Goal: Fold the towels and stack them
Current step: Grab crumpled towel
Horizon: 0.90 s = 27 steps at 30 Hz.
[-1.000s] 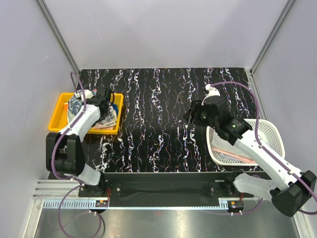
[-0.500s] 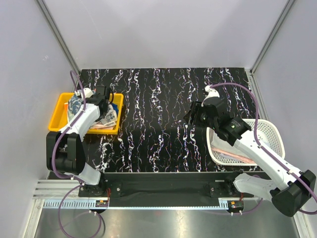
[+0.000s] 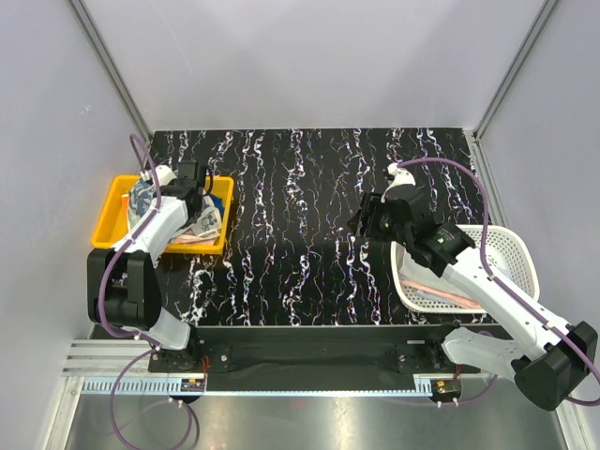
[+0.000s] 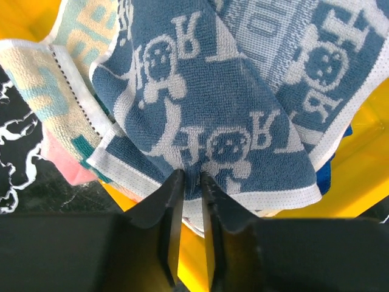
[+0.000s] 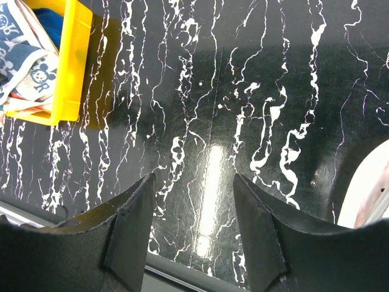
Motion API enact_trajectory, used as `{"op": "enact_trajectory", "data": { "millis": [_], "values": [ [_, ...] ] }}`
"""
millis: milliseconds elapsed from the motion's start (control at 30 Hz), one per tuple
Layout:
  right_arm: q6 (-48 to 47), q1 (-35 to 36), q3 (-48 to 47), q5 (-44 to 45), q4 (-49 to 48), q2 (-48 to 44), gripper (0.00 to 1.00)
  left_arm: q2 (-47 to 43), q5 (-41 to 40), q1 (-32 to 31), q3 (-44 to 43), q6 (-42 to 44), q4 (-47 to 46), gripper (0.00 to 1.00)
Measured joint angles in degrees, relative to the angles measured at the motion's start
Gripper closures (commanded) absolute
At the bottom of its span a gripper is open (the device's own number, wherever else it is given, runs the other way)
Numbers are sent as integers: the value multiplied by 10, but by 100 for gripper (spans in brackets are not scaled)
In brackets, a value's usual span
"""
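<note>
A heap of towels [image 3: 202, 223] fills the yellow tray [image 3: 111, 211] at the table's left. In the left wrist view the top one is a dark blue patterned towel [image 4: 206, 103] with a white border. It lies over a cream and teal towel [image 4: 42, 79] and a pink one [image 4: 64, 161]. My left gripper [image 4: 191, 176] is shut on the blue towel's near edge, a fold pinched between the tips; from above, the left gripper [image 3: 197, 183] is over the tray. My right gripper [image 5: 193, 182] hangs open over bare table; seen from above, the right gripper [image 3: 367, 217] is right of centre.
A white mesh basket [image 3: 511, 248] stands at the right edge with a pink towel [image 3: 441, 295] in it. The right wrist view shows the tray [image 5: 73, 61] far left and the basket's rim [image 5: 371, 194] at right. Grey walls close in the black marbled table [image 3: 300, 178].
My left gripper's jaws have come together on the blue towel's edge in the tray. The right arm has shifted only slightly.
</note>
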<state>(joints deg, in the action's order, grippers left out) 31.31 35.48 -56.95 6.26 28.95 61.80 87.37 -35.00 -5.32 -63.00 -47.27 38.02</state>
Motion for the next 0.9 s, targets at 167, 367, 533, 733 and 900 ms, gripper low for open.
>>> {"op": "enact_trajectory", "data": {
  "millis": [167, 367, 533, 733, 900],
  "values": [
    [0, 0, 0, 0, -3, -2, 39, 0, 6, 4, 6, 3, -5, 100],
    [0, 0, 0, 0, -4, -3, 39, -20, 16, 5, 3, 18, 0, 100],
    [0, 0, 0, 0, -4, -3, 39, -65, 37, 3, -43, 44, 16, 100],
    [0, 0, 0, 1, -4, -1, 39, -93, 58, -38, -131, 82, 41, 100],
    [-2, 0, -10, 3, -2, 10, 39, -94, 67, -139, -212, 114, 69, 100]
  ]
}}
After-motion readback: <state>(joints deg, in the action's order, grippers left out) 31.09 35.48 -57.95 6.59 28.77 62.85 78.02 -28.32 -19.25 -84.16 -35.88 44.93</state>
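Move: In the yellow bin, over its near right corner, the left hand already has its fingertips on the blue patterned crumpled towel, whose middle lies about 2 cm ahead, 5 cm left and 3 cm below. The pink towel's corner shows some 7 cm back, 5 cm left; a dark blue cloth about 3 cm ahead, 5 cm right, both roughly 7 cm down. From the right hand the crumpled towel is some 42 cm left, 6 cm ahead and 15 cm below. Closing fully from about a quarter open, the left fingers pinch the crumpled towel's near edge, then hoist it some 17 cm out of the yellow bin. Late in the rise the hand swings about 11 cm right, past the bin's right rim towards the open table, turning some 25 degrees clockwise and tipping its fingers up a little. ##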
